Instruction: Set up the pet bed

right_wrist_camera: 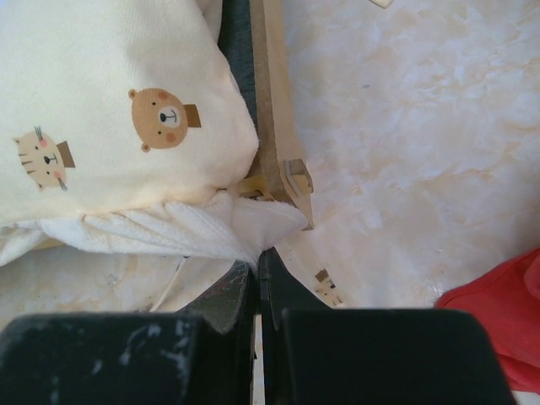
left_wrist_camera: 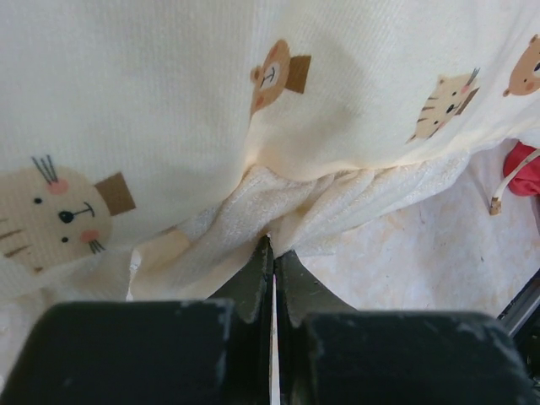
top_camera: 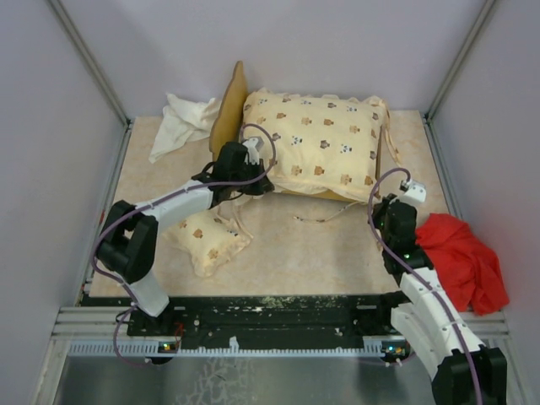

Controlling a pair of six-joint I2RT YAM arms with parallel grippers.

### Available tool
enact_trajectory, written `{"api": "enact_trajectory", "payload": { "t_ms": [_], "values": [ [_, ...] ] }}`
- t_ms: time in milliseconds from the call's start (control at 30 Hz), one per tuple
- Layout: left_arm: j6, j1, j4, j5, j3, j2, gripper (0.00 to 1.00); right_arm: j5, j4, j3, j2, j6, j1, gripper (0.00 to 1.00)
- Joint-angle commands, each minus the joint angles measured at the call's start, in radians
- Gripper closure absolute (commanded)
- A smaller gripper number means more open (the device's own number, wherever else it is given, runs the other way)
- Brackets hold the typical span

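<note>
The pet bed's light wooden frame (top_camera: 229, 108) stands at the back of the table, its wavy headboard on the left. The cream animal-print cushion (top_camera: 316, 143) lies on it. My left gripper (top_camera: 260, 173) is at the cushion's near left corner, and in the left wrist view this gripper (left_wrist_camera: 272, 245) is shut on the white towelling underside (left_wrist_camera: 253, 211). My right gripper (top_camera: 386, 196) is at the near right corner; in its wrist view it (right_wrist_camera: 257, 257) is shut on the same white fabric (right_wrist_camera: 211, 228) beside the frame's wooden rail (right_wrist_camera: 274, 126). The small matching pillow (top_camera: 207, 240) lies on the table under the left arm.
A plain white cloth (top_camera: 181, 122) is crumpled at the back left. A red cloth (top_camera: 460, 257) lies at the right edge beside the right arm. A thin tie cord (top_camera: 321, 218) trails on the table in front of the bed. Walls close the left, back and right sides.
</note>
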Motion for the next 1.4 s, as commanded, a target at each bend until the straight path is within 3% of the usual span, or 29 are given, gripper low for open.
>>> {"api": "enact_trajectory", "payload": {
  "t_ms": [0,300,400,467,500,633,767,933,1233,1367],
  "values": [
    [0.028,0.03,-0.063,0.015,0.014,-0.04,1.0,0.03,0.01,0.051,-0.037,-0.021,-0.029,1.0],
    [0.061,0.039,-0.097,0.035,0.027,-0.037,1.0,-0.102,-0.004,0.083,-0.047,-0.03,-0.079,1.0],
    [0.08,0.039,-0.075,0.109,0.021,-0.04,0.97,-0.192,-0.097,0.136,-0.012,-0.037,-0.079,1.0],
    [0.071,0.038,-0.075,0.157,0.021,-0.041,0.89,-0.236,-0.187,0.192,0.019,-0.05,-0.08,0.72],
    [0.069,0.037,-0.076,0.174,0.021,-0.045,0.84,-0.254,-0.222,0.214,0.027,-0.052,-0.079,0.66],
    [0.055,0.027,-0.064,0.216,-0.001,-0.085,0.69,-0.298,-0.296,0.277,0.017,-0.043,-0.064,0.66],
    [0.048,0.004,-0.045,0.222,-0.023,-0.122,0.64,-0.247,-0.292,0.291,0.021,-0.024,0.05,0.66],
    [0.041,-0.026,-0.015,0.219,-0.044,-0.131,0.6,-0.023,-0.302,0.318,0.071,-0.023,0.221,0.63],
    [0.024,-0.091,0.205,0.153,-0.069,-0.016,0.56,0.084,-0.285,0.429,0.25,0.001,0.473,0.63],
    [0.047,-0.09,0.242,0.062,-0.067,0.021,0.55,0.114,-0.196,0.406,0.326,-0.013,0.503,0.63]
  ]
}}
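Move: Both hands still pinch the cover's front hem. Its middle lies about 15 cm to the left hand's right, 2 cm back and 3 cm lower; the strap on the table is likewise 15 cm right but some 7 cm back and 8 cm below, and the small pillow sits roughly 16 cm left, 13 cm back. From the right hand the hem's middle is about 15 cm left, 2 cm ahead, 3 cm lower, with the bed's front corner 3 cm ahead and 2 cm right, 4 cm below. Open both grippers to let go of the hem, then bring the hands together in front of the bed. Swing the right one about 14 cm left along the edge, lifting it some 4 cm and turning it about 25 degrees counter-clockwise; back the left one off with a 4 cm rise, then take it 5 cm right and down again, turning a little clockwise, fingers half open. ##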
